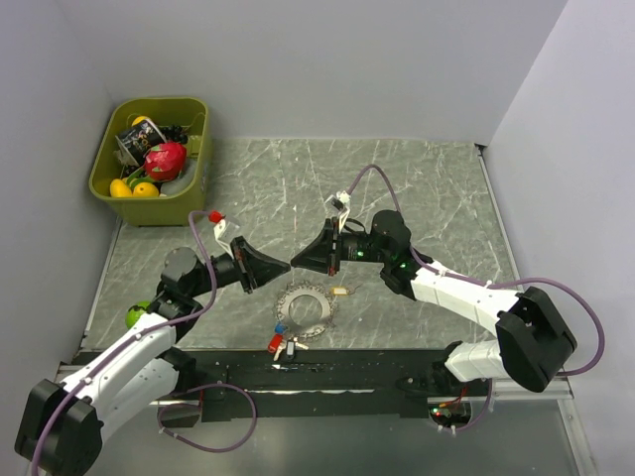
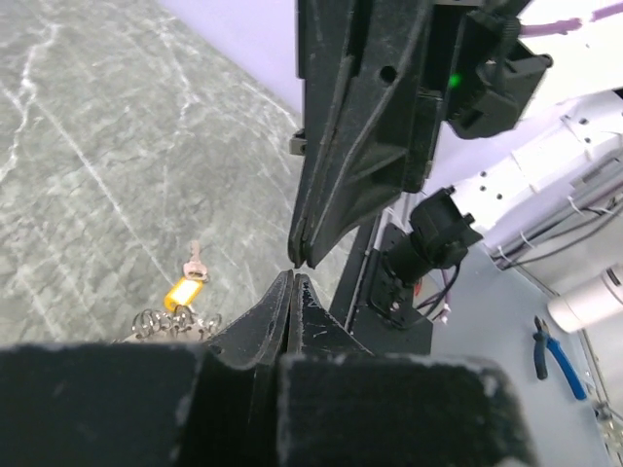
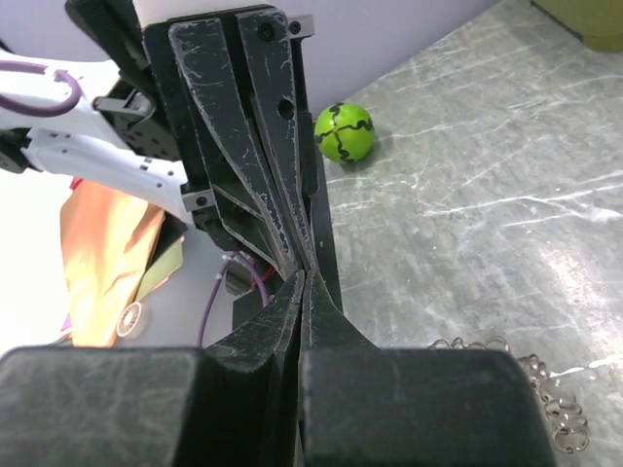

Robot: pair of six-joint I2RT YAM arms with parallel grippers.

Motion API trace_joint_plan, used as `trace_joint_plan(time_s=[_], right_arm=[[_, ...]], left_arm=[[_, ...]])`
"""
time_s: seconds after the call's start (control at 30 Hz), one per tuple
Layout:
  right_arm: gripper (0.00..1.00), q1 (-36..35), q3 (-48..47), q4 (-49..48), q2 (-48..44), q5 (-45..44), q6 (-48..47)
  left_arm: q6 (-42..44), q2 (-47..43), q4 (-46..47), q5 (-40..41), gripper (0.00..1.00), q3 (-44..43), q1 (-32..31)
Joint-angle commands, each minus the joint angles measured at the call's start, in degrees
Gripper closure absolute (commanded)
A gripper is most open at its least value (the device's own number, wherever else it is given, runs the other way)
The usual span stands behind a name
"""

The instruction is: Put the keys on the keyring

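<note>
The keyring point(image 1: 305, 309), a ring strung with many small wire rings, lies flat on the marble table near the front. Loose keys lie around it: a tan one point(image 1: 340, 292) to its right, and a blue-headed point(image 1: 279, 327), a red-headed point(image 1: 274, 344) and a whitish one point(image 1: 295, 347) at its near side. Above the ring's far left edge my left gripper point(image 1: 287, 266) and right gripper point(image 1: 295, 265) meet tip to tip, both shut, and I see nothing between either pair of jaws. The left wrist view shows the tan key point(image 2: 185, 288) and part of the keyring point(image 2: 165, 323) below.
A green bin point(image 1: 198, 177) of toy fruit stands at the table's back left corner. A green ball point(image 1: 136, 315) lies beside the left arm. A black rail point(image 1: 397, 363) runs along the near edge. Grey walls close in on the left and the right.
</note>
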State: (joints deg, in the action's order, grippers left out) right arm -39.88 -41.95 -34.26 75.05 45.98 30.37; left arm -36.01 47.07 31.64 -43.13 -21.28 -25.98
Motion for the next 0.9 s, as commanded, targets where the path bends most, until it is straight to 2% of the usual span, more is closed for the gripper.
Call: trace_joint_plan(time_s=[0.0,0.13,0.23,0.27,0.33,0.37,0.43,0.47,0.63,0.73,0.87], right_arm=[[1.0,0.2,-0.2,2.2,-2.4,-3.8,-2.2],[1.0,0.1,0.8,10.8,-5.0,-11.3,-5.1],[0.94,0.1,2.4,18.2,-7.0,-17.4,-7.2],[0.89,0.2,3.6,19.6,-7.5,-19.1,-7.3],[0.83,0.2,5.6,24.0,-8.9,-22.9,-8.0],[0.79,0.2,6.4,25.0,-9.2,-23.8,-8.0],[0.71,0.2,8.5,28.2,-10.1,-26.5,-7.7],[0.61,0.2,9.2,29.2,-10.4,-27.2,-7.6],[0.39,0.2,13.2,32.9,-12.3,-31.5,-6.8],[0.32,-0.4,13.8,34.3,-12.8,-33.3,-7.3],[0.29,-3.9,11.4,40.7,-11.1,-38.0,-8.3]], left_arm=[[1.3,0.4,-2.3,3.1,0.99,-1.8,-0.2],[2.9,1.8,-5.4,5.3,0.97,-2.4,-0.3],[3.3,3.1,-7.5,7.9,0.83,-2.7,-0.5],[3.6,3.7,-7.9,8.1,0.72,-2.6,-0.7],[3.9,5.7,-8.3,9.3,0.63,-2.6,-1.3],[4.0,6.4,-8.3,9.5,0.54,-2.6,-1.5],[4.2,9.1,-8.1,10.2,0.47,-2.5,-2.3],[4.2,10.0,-8.0,10.4,0.41,-2.5,-2.7],[3.8,16.6,-6.1,12.2,0.3,-2.9,-4.8],[3.6,19.7,-4.8,12.4,0.2,-3.6,-5.8],[3.2,21.8,-4.4,13.4,0.1,-4.5,-7.3]])
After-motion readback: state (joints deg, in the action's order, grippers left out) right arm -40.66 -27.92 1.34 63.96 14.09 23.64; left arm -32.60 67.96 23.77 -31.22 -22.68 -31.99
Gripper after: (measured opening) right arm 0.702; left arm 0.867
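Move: The keyring lies on the table almost straight under both closed hands, whose tips nearly meet: about 23 cm below the left hand and 2 cm to its right. The yellow-tagged key lies some 11 cm to the right of the right hand, 5 cm ahead and 24 cm below; from the left hand, the keyring's red-headed key is roughly 8 cm back and 4 cm left, down on the table. Parting above the keyring, both empty hands sink and spread their fingers. The right drops some 17 cm while swinging about 10 cm right towards the yellow-tagged key, its fingers tipping down and turning clockwise; the left sinks about 12 cm towards the keyring, easing slightly forward at first, tips down some 20 degrees and opens nearly wide. Neither is seen touching anything below. ##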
